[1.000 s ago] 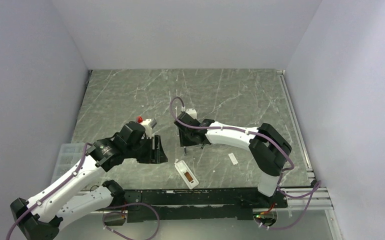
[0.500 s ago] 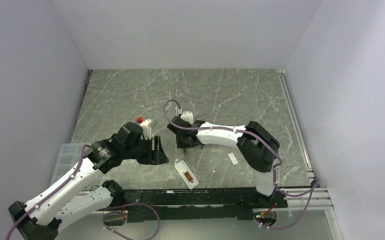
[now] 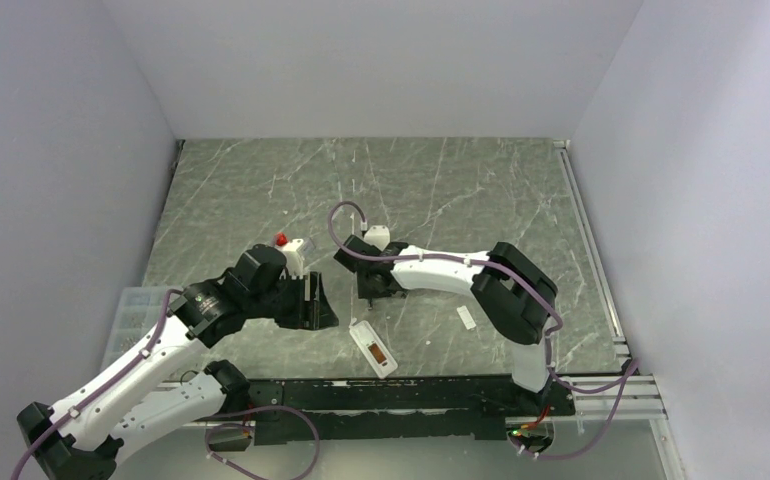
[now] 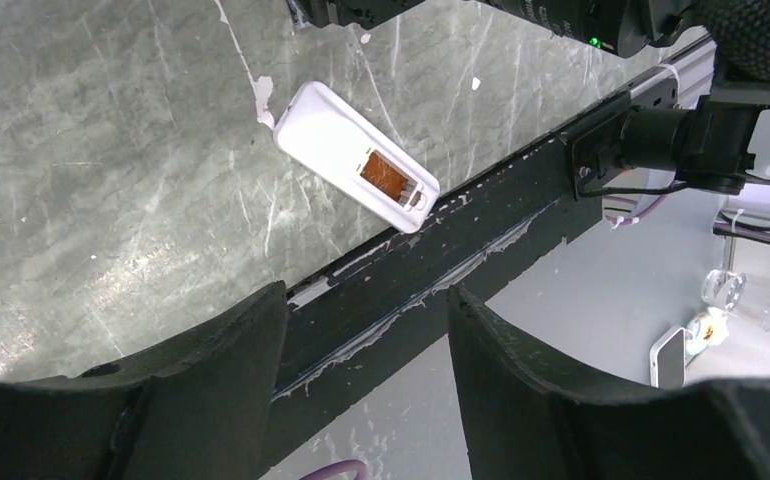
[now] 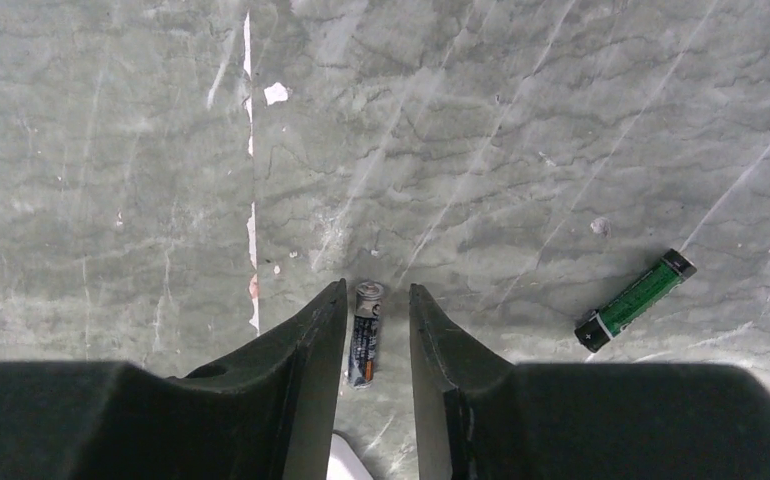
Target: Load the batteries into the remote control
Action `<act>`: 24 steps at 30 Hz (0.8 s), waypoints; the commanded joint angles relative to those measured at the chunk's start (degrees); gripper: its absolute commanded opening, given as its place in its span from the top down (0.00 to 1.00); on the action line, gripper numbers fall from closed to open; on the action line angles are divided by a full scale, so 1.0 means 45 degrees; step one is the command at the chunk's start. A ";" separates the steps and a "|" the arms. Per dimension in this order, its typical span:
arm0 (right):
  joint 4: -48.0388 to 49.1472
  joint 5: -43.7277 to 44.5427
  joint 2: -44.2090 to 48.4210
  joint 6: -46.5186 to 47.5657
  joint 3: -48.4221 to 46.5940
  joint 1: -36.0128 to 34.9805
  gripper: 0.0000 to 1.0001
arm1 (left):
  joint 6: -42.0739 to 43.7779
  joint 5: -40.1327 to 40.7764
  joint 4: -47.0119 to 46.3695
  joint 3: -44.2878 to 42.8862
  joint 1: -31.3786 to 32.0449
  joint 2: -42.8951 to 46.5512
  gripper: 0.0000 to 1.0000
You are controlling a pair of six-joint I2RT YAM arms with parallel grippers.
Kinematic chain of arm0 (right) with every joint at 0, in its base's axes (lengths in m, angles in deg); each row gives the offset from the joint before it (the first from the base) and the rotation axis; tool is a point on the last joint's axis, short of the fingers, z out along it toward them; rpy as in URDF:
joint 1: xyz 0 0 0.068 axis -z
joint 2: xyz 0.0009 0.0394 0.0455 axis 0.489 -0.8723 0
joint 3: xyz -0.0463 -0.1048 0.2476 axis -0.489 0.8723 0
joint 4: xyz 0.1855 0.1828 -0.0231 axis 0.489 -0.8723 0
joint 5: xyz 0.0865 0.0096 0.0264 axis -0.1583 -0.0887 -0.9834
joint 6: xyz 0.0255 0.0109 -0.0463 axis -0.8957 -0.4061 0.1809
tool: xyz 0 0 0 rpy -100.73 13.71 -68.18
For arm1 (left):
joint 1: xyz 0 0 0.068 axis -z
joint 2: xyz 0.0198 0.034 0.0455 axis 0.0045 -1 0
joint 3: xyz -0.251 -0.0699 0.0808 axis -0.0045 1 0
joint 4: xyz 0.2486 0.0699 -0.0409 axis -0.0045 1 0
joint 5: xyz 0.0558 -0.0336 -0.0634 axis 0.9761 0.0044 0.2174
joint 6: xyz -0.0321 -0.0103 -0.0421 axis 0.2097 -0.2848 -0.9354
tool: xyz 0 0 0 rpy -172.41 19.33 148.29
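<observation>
The remote control [image 3: 373,348] lies back up near the table's front edge, its battery bay open and showing orange inside; the left wrist view shows the remote control [image 4: 356,170] too. One dark battery [image 5: 365,335] lies on the table between the fingers of my right gripper [image 5: 376,290], which stands narrowly open around it; the left finger is close against it and a gap shows on the right. A green battery [image 5: 634,300] lies off to the right. My left gripper [image 4: 366,300] hovers open and empty just left of the remote.
A small white cover piece [image 3: 466,317] lies right of the remote. A clear plastic box [image 3: 131,315] sits at the table's left edge. The black rail [image 4: 481,230] runs along the near edge, right below the remote.
My right gripper has come down over the dark battery, with its jaws narrowing. The left arm has barely moved.
</observation>
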 commanded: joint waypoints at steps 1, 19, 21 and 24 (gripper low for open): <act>-0.0160 0.0217 -0.0084 -0.0266 -0.0260 -0.0137 0.69 | 0.0170 -0.0233 -0.0384 0.0051 -0.0051 0.0243 0.35; -0.0418 0.0380 -0.0577 -0.0161 -0.0657 -0.0245 0.80 | 0.0120 -0.0252 -0.0267 0.0051 -0.0048 0.0484 0.35; -0.0447 0.0345 -0.0643 -0.0098 -0.0726 -0.0245 0.85 | 0.0118 -0.0252 -0.0250 0.0051 -0.0048 0.0496 0.35; -0.0482 0.0303 -0.0683 0.0038 -0.0829 -0.0234 1.00 | 0.0117 -0.0218 -0.0195 0.0017 -0.0045 0.0517 0.35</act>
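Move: The black battery lies almost between the right hand's open fingertips, pointing roughly fore and aft, its middle about 1 cm back from and 1 cm below the hand point. The green battery is some 8 cm to that hand's right and 1 cm ahead; the remote control's middle is about 13 cm straight back. From the idle left hand the black battery lies roughly 13 cm ahead, 7 cm to the right and 16 cm below. The right hand hardly leaves its spot over the black battery, easing back and down by about half a centimetre, then forward again with a slow drift of some 0.5 cm to its left, without turning the wrist. Meanwhile its fingers close from a third open to nearly shut, most of it towards the end, and pinch the battery by its sides. ##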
